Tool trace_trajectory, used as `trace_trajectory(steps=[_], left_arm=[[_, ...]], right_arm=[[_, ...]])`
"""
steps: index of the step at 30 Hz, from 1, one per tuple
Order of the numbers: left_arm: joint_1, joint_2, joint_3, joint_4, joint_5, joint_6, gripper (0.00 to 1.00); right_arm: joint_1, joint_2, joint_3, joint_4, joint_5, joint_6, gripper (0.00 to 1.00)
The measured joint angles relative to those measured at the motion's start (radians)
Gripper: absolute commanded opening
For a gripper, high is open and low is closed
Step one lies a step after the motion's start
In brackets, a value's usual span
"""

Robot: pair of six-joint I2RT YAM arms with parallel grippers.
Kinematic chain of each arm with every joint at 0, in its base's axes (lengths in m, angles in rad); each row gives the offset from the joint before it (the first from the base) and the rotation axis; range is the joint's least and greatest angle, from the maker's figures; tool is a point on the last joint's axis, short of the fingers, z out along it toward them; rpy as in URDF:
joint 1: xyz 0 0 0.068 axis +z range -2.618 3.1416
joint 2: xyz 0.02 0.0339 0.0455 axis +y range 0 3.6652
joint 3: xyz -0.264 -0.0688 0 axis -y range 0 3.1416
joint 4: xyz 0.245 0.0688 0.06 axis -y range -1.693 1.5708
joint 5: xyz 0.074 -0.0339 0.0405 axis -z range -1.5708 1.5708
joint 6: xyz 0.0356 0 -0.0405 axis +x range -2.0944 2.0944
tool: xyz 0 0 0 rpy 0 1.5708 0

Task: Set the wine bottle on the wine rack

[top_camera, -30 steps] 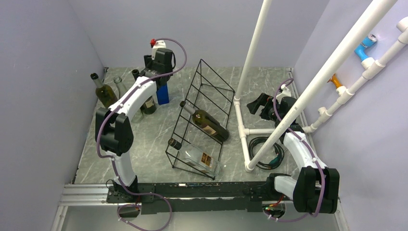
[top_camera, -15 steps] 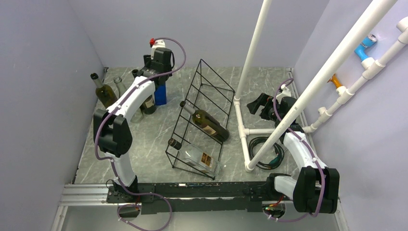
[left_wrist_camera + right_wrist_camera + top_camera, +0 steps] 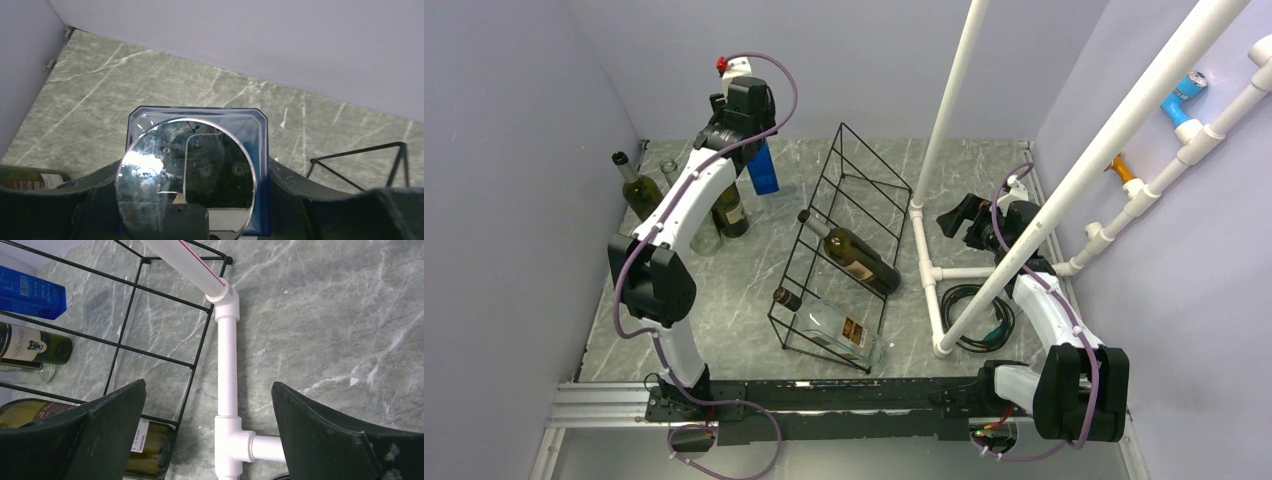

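The black wire wine rack [image 3: 849,215] stands mid-table with a dark green bottle [image 3: 856,257] and a clear bottle [image 3: 832,326] lying in it. My left gripper [image 3: 752,148] is shut on a blue square bottle [image 3: 764,170] and holds it upright above the table, left of the rack's far end. In the left wrist view the fingers [image 3: 292,180] clamp the blue bottle [image 3: 260,145] just under its round silver cap [image 3: 150,165]; a rack corner [image 3: 350,156] shows at the right. My right gripper [image 3: 969,215] is open and empty, right of the rack, over a white pipe [image 3: 227,355].
A green bottle [image 3: 639,192], a clear glass bottle [image 3: 671,176] and a dark labelled bottle [image 3: 730,210] stand at the back left. A white PVC pipe frame [image 3: 929,270] rises right of the rack. A coiled black cable [image 3: 969,305] lies by it. Walls close in on both sides.
My left arm has risen and lifted the blue bottle off the table, away from the dark bottle. The right arm has not moved.
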Motion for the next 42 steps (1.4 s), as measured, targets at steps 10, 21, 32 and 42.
trace_trajectory(steps=[10,21,32,42], left_arm=[[0.0,-0.124,0.001,-0.011,0.061,-0.103,0.0],[0.002,-0.363,-0.011,0.042,0.081,-0.229,0.0],[0.002,-0.416,-0.118,0.2,0.253,-0.401,0.0],[0.002,-0.405,-0.217,0.315,0.416,-0.532,0.0]], right_arm=[[0.0,0.0,0.0,0.0,0.0,0.0,1.0],[0.0,-0.003,0.0,0.0,-0.001,0.0,1.0],[0.0,-0.007,0.0,0.0,-0.001,0.0,1.0],[0.0,-0.016,0.0,-0.001,-0.004,0.0,1.0]])
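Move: The left hand already holds the blue bottle, upright and just clear of the table; the empty slots at the rack's far end lie about level with it, some 24 cm to its right and 20 cm below. The green bottle on the rack is roughly 17 cm back and 20 cm right; the standing green bottle is about 8 cm back and 6 cm left. From the idle right hand those slots are some 15 cm ahead, 18 cm left and a little below. Keeping its grip near the blue bottle's cap, the left hand hoists the bottle about 20 cm while drawing back some 10 cm, then slides right about 7 cm and sinks slightly. Throughout, the wrist rolls its left side down, some 45 degrees, and tips up about 25, swinging the bottle's base out to the right and forward. ##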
